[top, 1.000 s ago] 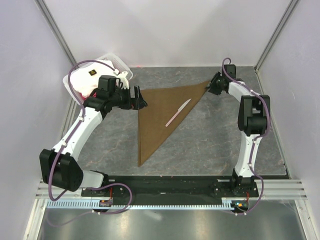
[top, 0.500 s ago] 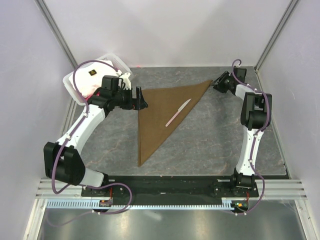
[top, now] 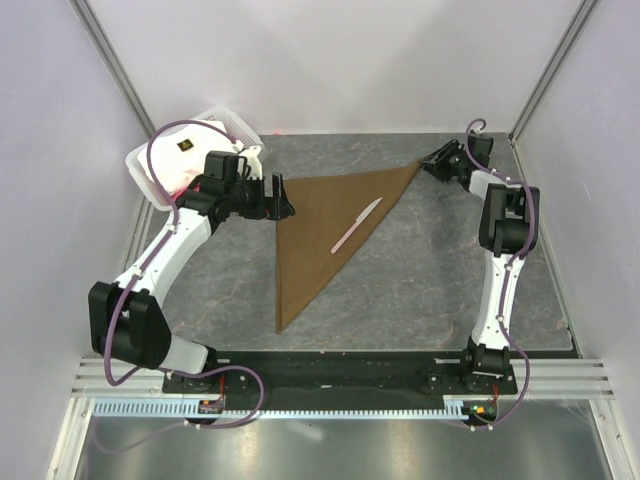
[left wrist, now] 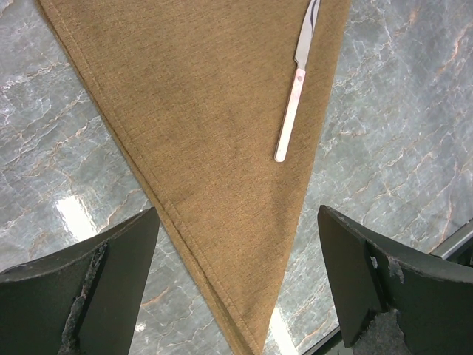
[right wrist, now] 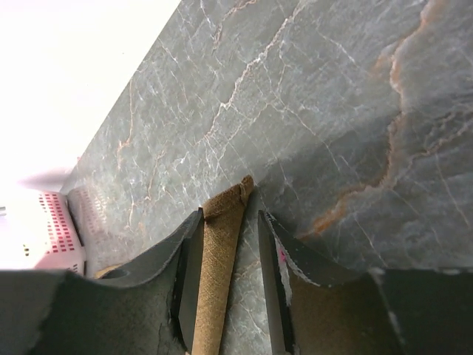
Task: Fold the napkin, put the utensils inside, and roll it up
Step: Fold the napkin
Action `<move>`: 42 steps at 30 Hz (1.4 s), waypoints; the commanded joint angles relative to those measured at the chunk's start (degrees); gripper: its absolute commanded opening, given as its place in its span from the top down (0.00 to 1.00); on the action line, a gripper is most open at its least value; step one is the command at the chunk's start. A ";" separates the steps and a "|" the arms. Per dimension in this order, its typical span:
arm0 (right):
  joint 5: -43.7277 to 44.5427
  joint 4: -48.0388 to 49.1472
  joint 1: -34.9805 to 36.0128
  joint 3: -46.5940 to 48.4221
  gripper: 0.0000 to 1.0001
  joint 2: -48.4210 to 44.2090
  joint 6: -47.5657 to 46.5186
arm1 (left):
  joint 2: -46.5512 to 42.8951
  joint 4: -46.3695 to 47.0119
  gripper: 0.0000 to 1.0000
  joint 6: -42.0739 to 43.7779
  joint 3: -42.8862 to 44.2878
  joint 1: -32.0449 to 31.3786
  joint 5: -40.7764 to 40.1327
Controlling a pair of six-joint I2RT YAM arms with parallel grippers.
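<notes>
The brown napkin [top: 318,225] lies flat on the table, folded into a triangle. The utensil [top: 357,224], a silvery knife with a pale pink handle, rests on it near the long right edge. My left gripper [top: 283,197] hovers open well above the napkin's back-left corner. The left wrist view shows the napkin [left wrist: 214,148] and the knife [left wrist: 290,111] below the wide-spread fingers of that gripper [left wrist: 238,222]. My right gripper [top: 428,163] sits at the napkin's back-right tip. In the right wrist view its jaws [right wrist: 230,216] stand part open around the curled corner [right wrist: 220,251], which touches the left finger only.
A white basket [top: 238,127] with white and pink cloths stands at the back left, behind the left arm. It also shows as a pink grid [right wrist: 60,229] in the right wrist view. Walls enclose the table on three sides. The arms' black base rail [top: 340,370] runs along the near edge.
The right wrist has swung back and to the right, with its gripper still at the napkin's back-right tip. The left arm shifted slightly. Napkin and knife have not moved.
</notes>
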 commanded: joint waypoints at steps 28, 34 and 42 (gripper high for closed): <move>3.31 -2.57 1.36 7.24 0.99 4.84 -1.88 | 0.58 0.90 0.05 2.83 0.68 -0.22 -1.24; 0.15 7.09 1.62 1.18 1.00 -0.52 -0.82 | 0.75 0.81 0.05 2.92 0.77 -0.22 -1.50; -2.67 9.94 4.95 -0.60 1.00 -7.37 -1.96 | 0.67 0.64 0.05 2.48 0.85 -0.22 -1.59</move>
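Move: The folded napkin's far-right corner is almost between my half-open right fingertips, about 2 cm ahead, straight in line and 1 cm lower. From that hand the knife on the napkin lies roughly 20 cm back and 17 cm left, the napkin's far-left corner about 5 cm back and 35 cm left, and the table's far edge some 13 cm ahead. From my waiting left hand, the far-right corner is about 30 cm ahead, 35 cm right and 17 cm down. I ease my right hand forward about 2 cm and down about 1 cm over the napkin's far-right corner while the fingers close from under half open to shut, pinching the cloth at the fingertips. Then, still gripping, I turn back: about 2 cm to the left, 1 cm towards me and 1 cm up, drawing the corner in over the napkin's side. ##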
